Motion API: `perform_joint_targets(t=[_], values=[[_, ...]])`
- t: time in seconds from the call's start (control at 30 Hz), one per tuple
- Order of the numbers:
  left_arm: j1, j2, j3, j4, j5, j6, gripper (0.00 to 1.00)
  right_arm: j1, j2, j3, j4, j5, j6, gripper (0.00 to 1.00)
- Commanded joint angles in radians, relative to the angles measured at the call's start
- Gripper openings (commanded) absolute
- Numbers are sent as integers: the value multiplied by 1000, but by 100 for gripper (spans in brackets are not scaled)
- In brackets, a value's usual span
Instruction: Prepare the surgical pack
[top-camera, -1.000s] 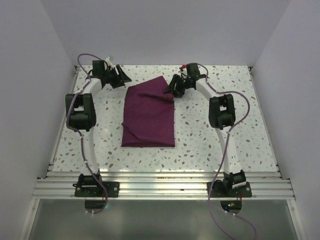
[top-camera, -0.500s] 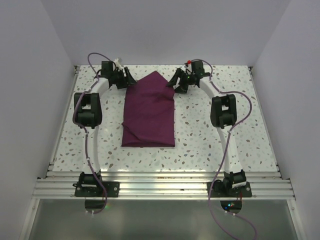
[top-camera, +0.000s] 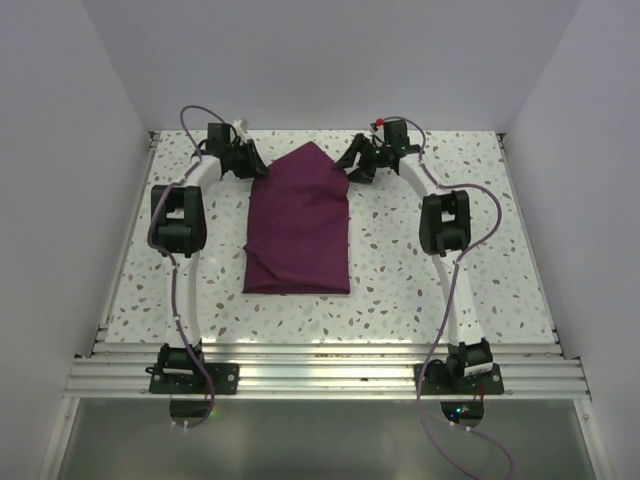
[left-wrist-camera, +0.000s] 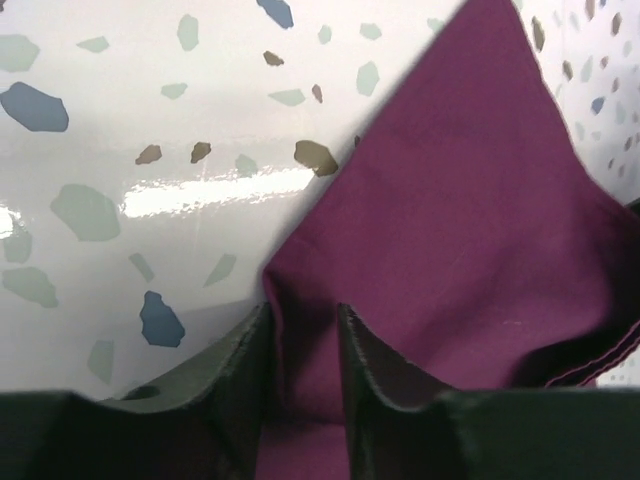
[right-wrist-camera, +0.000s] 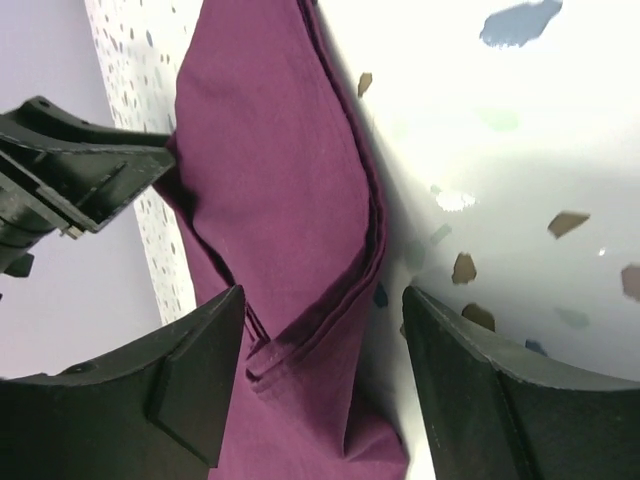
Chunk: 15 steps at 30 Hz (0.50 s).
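The surgical pack is a deep purple cloth folded into a long rectangle on the middle of the table, its far end rising to a point. My left gripper is at the far left corner. In the left wrist view its jaws stand narrowly apart, with the cloth's folded edge lying in the gap. My right gripper is at the far right corner. Its jaws are wide open and straddle the layered edge of the cloth without touching it.
The speckled white table is walled in white on three sides. An aluminium rail runs along the near edge by both arm bases. Purple cables loop beside each arm. The left gripper shows in the right wrist view.
The right gripper let go of the cloth's far corner and opened wide. The far edge settled into a point. The left gripper moved right to the cloth and its jaws narrowed.
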Motion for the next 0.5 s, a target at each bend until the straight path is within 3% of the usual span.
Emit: perform_joint_targets(t=[0.0, 0.1, 0.13, 0.2, 0.47], values=[[11, 33, 11, -79, -12, 33, 34, -10, 63, 44, -4, 25, 19, 68], [24, 33, 12, -75, 8, 25, 16, -9, 63, 35, 30, 16, 45, 59], [26, 33, 12, -71, 12, 18, 8, -7, 63, 37, 35, 6, 49, 53], [35, 31, 18, -68, 23, 15, 0, -6, 71, 46, 41, -1, 60, 48], [74, -36, -9, 18, 35, -83, 0, 8, 75, 79, 78, 1, 103, 12]])
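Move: The purple wrap's left corner already sits between the left fingers, about 1 cm below that hand's point. Its right folded edge stands between the spread right fingers, about 2 cm lower than that hand and 1 cm farther out. The wrap's far peak rises between the hands: roughly 13 cm right and 7 cm ahead of the left hand, and some 9 cm left and 7 cm ahead of the right. The wrap's two far corners are pinched, the left one first. The left fingers shut fully on theirs while that hand eases a good 1 cm left and slightly down. The right hand reaches about 1 cm forward, then sinks some 2 cm over the folded edge, closing from wide open to nearly shut around it. ##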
